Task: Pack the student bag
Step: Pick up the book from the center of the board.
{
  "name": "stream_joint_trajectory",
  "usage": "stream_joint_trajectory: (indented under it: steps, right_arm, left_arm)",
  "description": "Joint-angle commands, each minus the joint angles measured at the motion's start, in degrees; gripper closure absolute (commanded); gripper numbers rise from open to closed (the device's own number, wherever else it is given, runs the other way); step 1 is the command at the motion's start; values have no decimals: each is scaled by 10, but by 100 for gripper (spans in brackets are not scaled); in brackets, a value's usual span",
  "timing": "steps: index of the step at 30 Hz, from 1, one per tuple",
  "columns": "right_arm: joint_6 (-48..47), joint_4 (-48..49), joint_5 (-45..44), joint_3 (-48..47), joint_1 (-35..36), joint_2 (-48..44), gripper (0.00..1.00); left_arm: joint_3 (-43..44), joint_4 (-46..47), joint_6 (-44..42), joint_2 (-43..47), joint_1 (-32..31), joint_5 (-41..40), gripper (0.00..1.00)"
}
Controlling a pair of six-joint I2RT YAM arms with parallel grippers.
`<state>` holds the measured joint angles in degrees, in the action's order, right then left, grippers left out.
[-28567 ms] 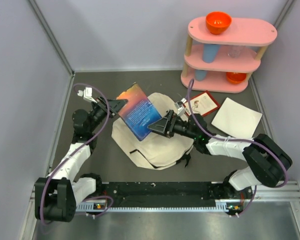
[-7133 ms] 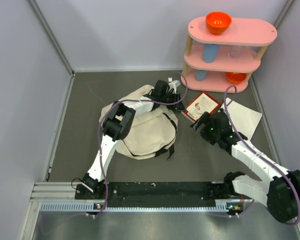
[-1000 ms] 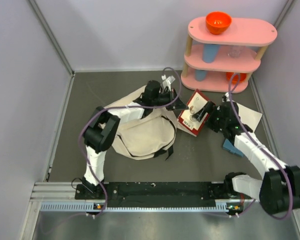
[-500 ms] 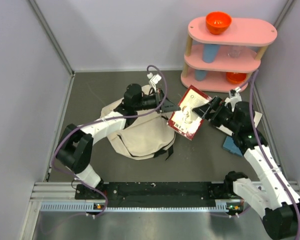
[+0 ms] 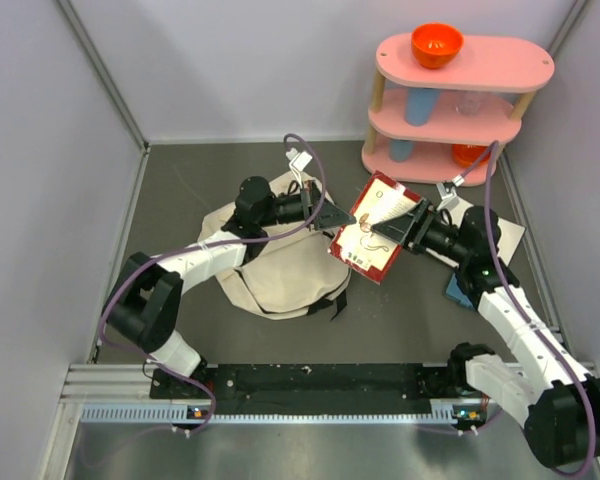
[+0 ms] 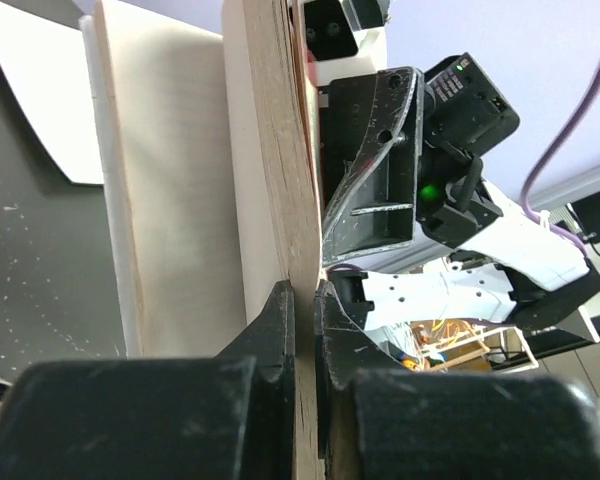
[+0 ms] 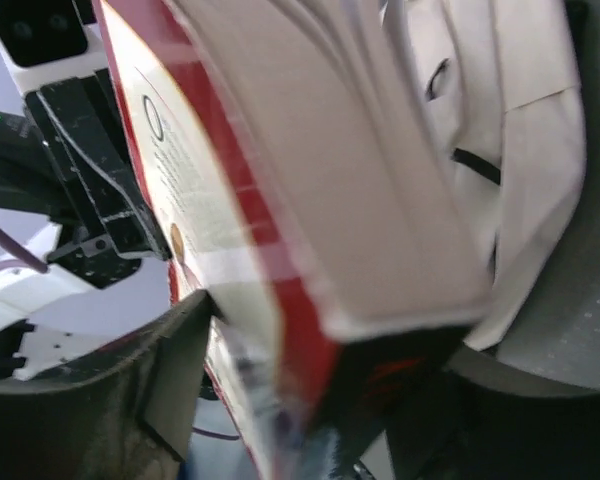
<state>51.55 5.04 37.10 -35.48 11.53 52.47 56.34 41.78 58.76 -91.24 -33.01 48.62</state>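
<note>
The student bag [image 5: 272,272], a beige canvas backpack with black straps, lies on the dark table left of centre. A red-and-white book [image 5: 370,232] hangs tilted in the air just right of the bag, held from the left side. My left gripper [image 5: 332,215] is shut on the book's left edge; in the left wrist view its black fingers [image 6: 280,330] pinch the book [image 6: 265,150]. My right gripper [image 5: 406,226] is closing on the book's right side. In the right wrist view the book [image 7: 280,200] fills the space between the jaws, with the bag [image 7: 525,150] behind it.
A pink three-tier shelf [image 5: 460,100] stands at the back right with an orange bowl [image 5: 437,43] on top and blue cups [image 5: 420,105] below. A white sheet [image 5: 500,240] and a small blue item [image 5: 458,292] lie under the right arm. Grey walls close in on the left and right.
The book has risen off the table and shifted left toward the bag, tilting up. The left gripper has drawn back left with it and the right arm has followed.
</note>
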Motion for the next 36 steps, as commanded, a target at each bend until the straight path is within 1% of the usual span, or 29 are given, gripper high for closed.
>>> stream_joint_trajectory:
  steps: [1, 3, 4, 5, 6, 7, 8, 9, 10, 11, 12, 13, 14, 15, 17, 20, 22, 27, 28, 32, 34, 36]
  right_arm:
    - [21, 95, 43, 4, 8, -3, 55]
    - [22, 103, 50, 3, 9, -7, 69]
    - [21, 106, 50, 4, 9, -8, 83]
    - [20, 109, 53, 4, 8, -10, 89]
    - [17, 108, 57, 2, 9, -11, 93]
    - [15, 107, 61, 1, 8, -11, 98]
    - [11, 107, 73, -2, 9, -11, 100]
    - [10, 110, 81, -3, 9, -11, 100]
    - [9, 114, 88, -3, 8, -11, 100]
    - [13, 119, 101, -1, 9, -11, 100]
    - [14, 131, 108, 0, 9, -11, 100]
    - [18, 145, 117, 2, 9, -10, 100]
    - [32, 159, 136, 6, 8, -7, 100]
    - [37, 190, 147, 8, 8, -4, 100]
    - [53, 219, 180, 7, 10, 10, 100]
    - [77, 276, 228, 1, 16, 36, 100]
    - [81, 295, 248, -11, 21, 50, 100]
    - [35, 266, 297, -39, 46, 88, 100]
    - [20, 233, 305, -52, 50, 93, 100]
    - [-63, 161, 317, -86, 70, 110, 100]
    - [-83, 147, 326, -99, 75, 124, 100]
    - [-87, 144, 341, -107, 79, 142, 100]
  left_arm:
    - [-14, 119, 37, 16, 3, 24, 100]
    - [-19, 114, 33, 20, 4, 24, 100]
    - [-23, 90, 17, 23, 5, 20, 91]
    - [-25, 72, 4, 26, 6, 17, 79]
    - [-25, 46, -11, 32, 8, 10, 60]
    - [-29, 3, -46, 46, 8, -5, 49]
    - [-32, -21, -64, 55, 9, -16, 33]
    - [-35, -44, -79, 74, 9, -27, 26]
    - [-33, -65, -114, 84, 10, -49, 21]
    - [-31, -111, -130, 91, 11, -57, 11]
    - [-24, -129, -145, 104, 11, -63, 5]
    - [-19, -147, -168, 109, 11, -68, 2]
    - [-16, -168, -175, 112, 12, -73, 2]
    - [-9, -174, -182, 114, 12, -74, 1]
    - [-5, -174, -183, 113, 15, -68, 2]
    - [1, -156, -172, 102, 19, -56, 2]
    - [7, -128, -156, 92, 21, -28, 2]
    - [12, -66, -123, 78, 23, 16, 2]
    - [12, -44, -111, 76, 23, 24, 2]
    - [10, -7, -92, 63, 23, 61, 1]
    - [6, 18, -77, 60, 23, 78, 1]
    - [3, 34, -64, 55, 23, 89, 9]
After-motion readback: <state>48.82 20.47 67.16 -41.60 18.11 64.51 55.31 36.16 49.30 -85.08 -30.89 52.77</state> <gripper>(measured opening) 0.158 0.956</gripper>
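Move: The book hangs in the air between the hands, its pages fanned. Its middle is about 8 cm to the right of the left hand, 1 cm back and a touch lower; from the right hand it is some 2 cm to the left and about level in height and depth. The bag lies 16 cm left of the left hand, 5 cm ahead and 19 cm below. From the right hand, the white pad is 25 cm right and 9 cm ahead, the blue wallet 22 cm right and 6 cm back, both some 17 cm down. The right fingers finish closing on the book while the left fingers let go and spread wide, the left hand drawing some 3 cm to its left and then easing slightly back and up, its open fingers ending astride the book's left edge. Keeping its grip, the right hand carries the book about 6 cm back and 6 cm left, rising nearly 4 cm, and turns counter-clockwise by roughly 35 degrees. ##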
